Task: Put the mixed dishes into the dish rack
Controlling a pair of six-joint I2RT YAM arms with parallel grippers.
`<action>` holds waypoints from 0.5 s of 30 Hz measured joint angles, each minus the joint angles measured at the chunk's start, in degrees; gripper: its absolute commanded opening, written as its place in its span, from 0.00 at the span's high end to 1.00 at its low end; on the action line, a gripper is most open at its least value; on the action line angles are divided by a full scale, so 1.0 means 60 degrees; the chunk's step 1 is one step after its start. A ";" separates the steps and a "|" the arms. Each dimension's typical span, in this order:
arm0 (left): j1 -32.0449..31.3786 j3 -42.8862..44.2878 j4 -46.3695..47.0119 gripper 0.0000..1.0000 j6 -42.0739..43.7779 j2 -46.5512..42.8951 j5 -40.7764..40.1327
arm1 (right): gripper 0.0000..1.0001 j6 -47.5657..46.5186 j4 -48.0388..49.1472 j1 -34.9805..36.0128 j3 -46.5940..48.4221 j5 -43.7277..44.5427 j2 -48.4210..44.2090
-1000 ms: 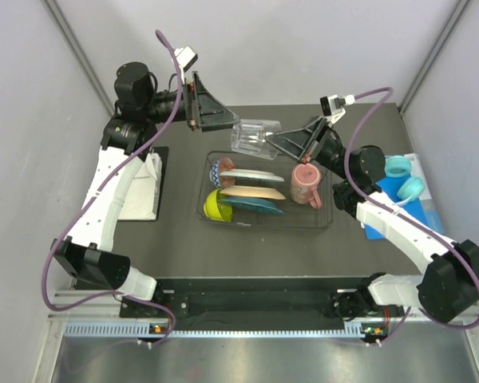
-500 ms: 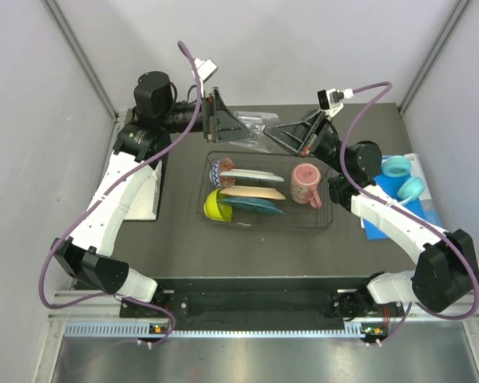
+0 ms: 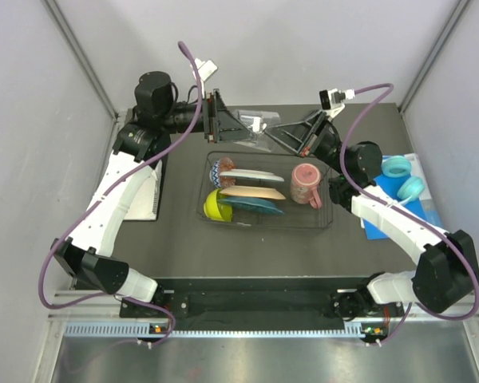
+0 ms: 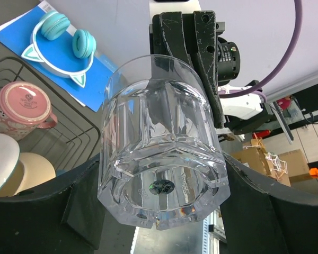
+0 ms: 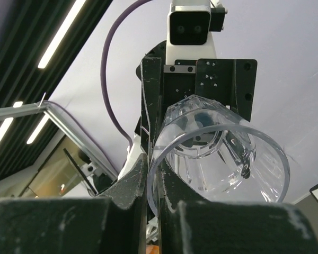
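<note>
The clear glass [image 3: 256, 125] hangs on its side in the air behind the dish rack [image 3: 328, 214], held between both grippers. My right gripper [image 3: 271, 134] is shut on its rim [image 5: 160, 174], one finger inside and one outside. My left gripper [image 3: 241, 128] is round the thick base [image 4: 161, 196], a pad against each side. In the rack stand the white plate [image 3: 251, 175], the peach plate [image 3: 253, 192], the teal plate [image 3: 257, 207], the lime-green bowl [image 3: 215, 205], the blue-patterned bowl [image 3: 221, 167] and the pink mug [image 3: 306, 183].
Turquoise headphones [image 3: 404, 177] lie on a blue sheet at the right edge. A clipboard with white paper [image 3: 142, 190] lies at the left, under my left arm. Grey walls close in the back and both sides.
My left arm has swung right to meet the glass, and its jaws have narrowed onto the base. The right gripper has carried the glass a little back and kept hold of the rim.
</note>
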 measured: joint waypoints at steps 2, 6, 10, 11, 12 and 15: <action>0.0000 0.0069 -0.0189 1.00 0.0164 0.0000 -0.0076 | 0.37 -0.0087 -0.0211 0.0000 -0.0055 0.0000 -0.0102; -0.0018 0.0590 -0.0922 1.00 0.0984 0.0007 -0.0463 | 0.01 -0.0794 -0.1861 -0.0044 -0.0189 -0.0251 -0.0739; -0.0219 0.2018 -0.2692 1.00 0.2878 0.0153 -0.1220 | 0.00 -0.2259 -0.4488 -0.0535 -0.0390 -0.0463 -0.2135; -0.0364 0.2313 -0.3093 1.00 0.3391 0.0178 -0.1504 | 0.00 -0.2659 -0.5191 -0.0754 -0.0401 -0.0481 -0.2554; -0.0510 0.2506 -0.3486 1.00 0.3854 0.0182 -0.1759 | 0.01 -0.3045 -0.5803 -0.0962 -0.0419 -0.0474 -0.2903; -0.1625 0.2914 -0.4845 1.00 0.5657 0.0255 -0.3184 | 0.00 -0.4630 -0.8422 -0.1585 -0.0386 0.0076 -0.4342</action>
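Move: The left gripper already has the glass around its body, near the base. The rack's middle is some 12 cm ahead of that gripper, 5 cm to its right and 39 cm below. From the same gripper, the mug is about 12 cm ahead and 17 cm right, the tan plate 11 cm ahead and 1 cm right. The right gripper is still shut on the rim, with the glass's middle 3 cm to its left. Open the right gripper wide to let go of the glass's rim, then draw it away about 7 cm to the right and 5 cm down, its fingers dipping and swinging clockwise. Keep the left gripper's hold on the glass nearly in place, easing it 2 cm back at the end while rolling and dipping its fingers, some 30 degrees in all. ##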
